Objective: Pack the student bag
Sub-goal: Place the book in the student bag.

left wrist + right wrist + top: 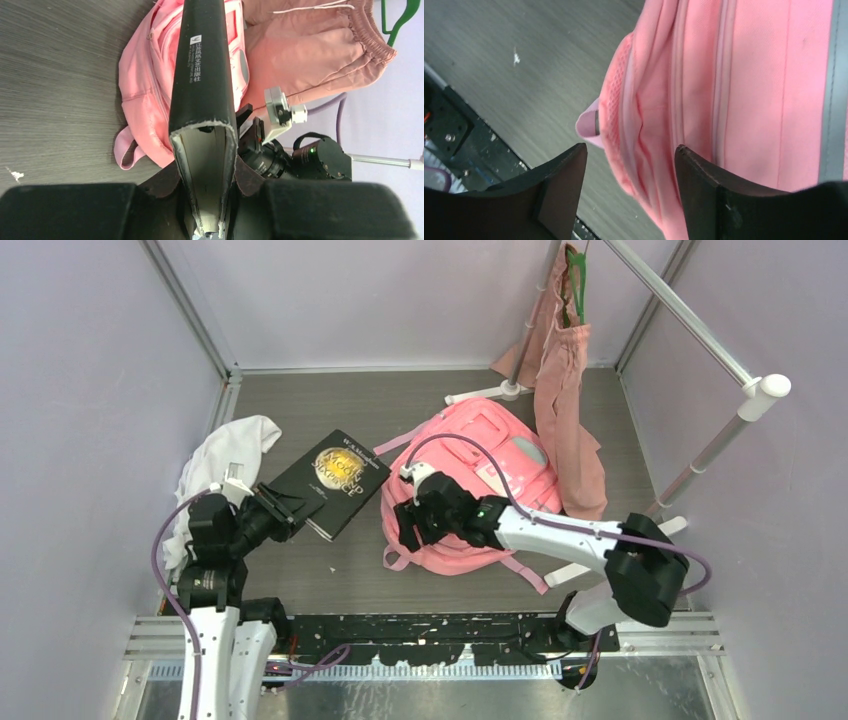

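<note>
The pink student bag (480, 470) lies flat mid-table, also in the left wrist view (145, 95) and filling the right wrist view (744, 90). A black book with a gold emblem (330, 480) sits to the bag's left. My left gripper (275, 512) is shut on the book's near corner; the left wrist view shows the book (202, 65) edge-on between the jaws. My right gripper (412, 525) hovers at the bag's near-left edge. It is open, and the bag's edge fold lies in the gap between its fingers (559, 185) without touching them.
A white cloth (225, 455) lies at the left, beside the left arm. A dusty-pink pair of trousers (565, 390) hangs on a green hanger (575, 280) from a white rack (700, 330) at the back right. Pale lavender walls close in three sides.
</note>
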`<state>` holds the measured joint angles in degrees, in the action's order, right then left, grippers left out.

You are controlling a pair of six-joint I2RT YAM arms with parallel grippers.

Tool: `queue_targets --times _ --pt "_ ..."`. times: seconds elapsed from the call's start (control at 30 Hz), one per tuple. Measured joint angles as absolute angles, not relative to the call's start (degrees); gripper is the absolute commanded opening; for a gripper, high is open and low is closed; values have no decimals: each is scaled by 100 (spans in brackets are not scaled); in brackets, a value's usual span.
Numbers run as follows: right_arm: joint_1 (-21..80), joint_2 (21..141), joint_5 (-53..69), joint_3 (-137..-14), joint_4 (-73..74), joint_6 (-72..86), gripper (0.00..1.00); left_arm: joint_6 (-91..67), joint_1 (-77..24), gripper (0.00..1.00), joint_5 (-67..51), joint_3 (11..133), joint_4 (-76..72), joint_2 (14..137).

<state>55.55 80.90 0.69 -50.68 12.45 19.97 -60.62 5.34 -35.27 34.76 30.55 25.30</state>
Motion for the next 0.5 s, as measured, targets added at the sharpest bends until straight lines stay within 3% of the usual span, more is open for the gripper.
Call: queue_targets --times 0.13,0.23,0.5 --pt "5441 8602 10 -5400 1197 1922 32 -5811 534 0 -3428 3671 3417 2598" --pt "5371 8750 47 -5457 1114 1931 3 -5721 534 0 -3406 3675 3557 2600" --pt "5245 8654 121 -5489 1157 2014 1 -5642 534 0 -3435 3675 3627 2755"
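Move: The rim at the left end of the student bag's opening lies about 3 cm ahead of the right hand, 1 cm to its left and 1 cm lower. The bag's middle is roughly 9 cm ahead and 13 cm to the right, its grab loop some 3 cm back and 3 cm left, and the held book about 6 cm ahead, 11 cm left and 10 cm above. From the left hand, that rim lies about 14 cm right, 3 cm ahead and 14 cm down. The right hand, its fingers still well open on either side of the bag's rim, slides forward about 3 cm and slightly left, dipping some 1 cm, and shuts its fingers to pinch the edge of the pink fabric before easing up a little. The left hand keeps its grip on the book's spine side and sinks only about 1 cm, holding the book raised left of the bag. ##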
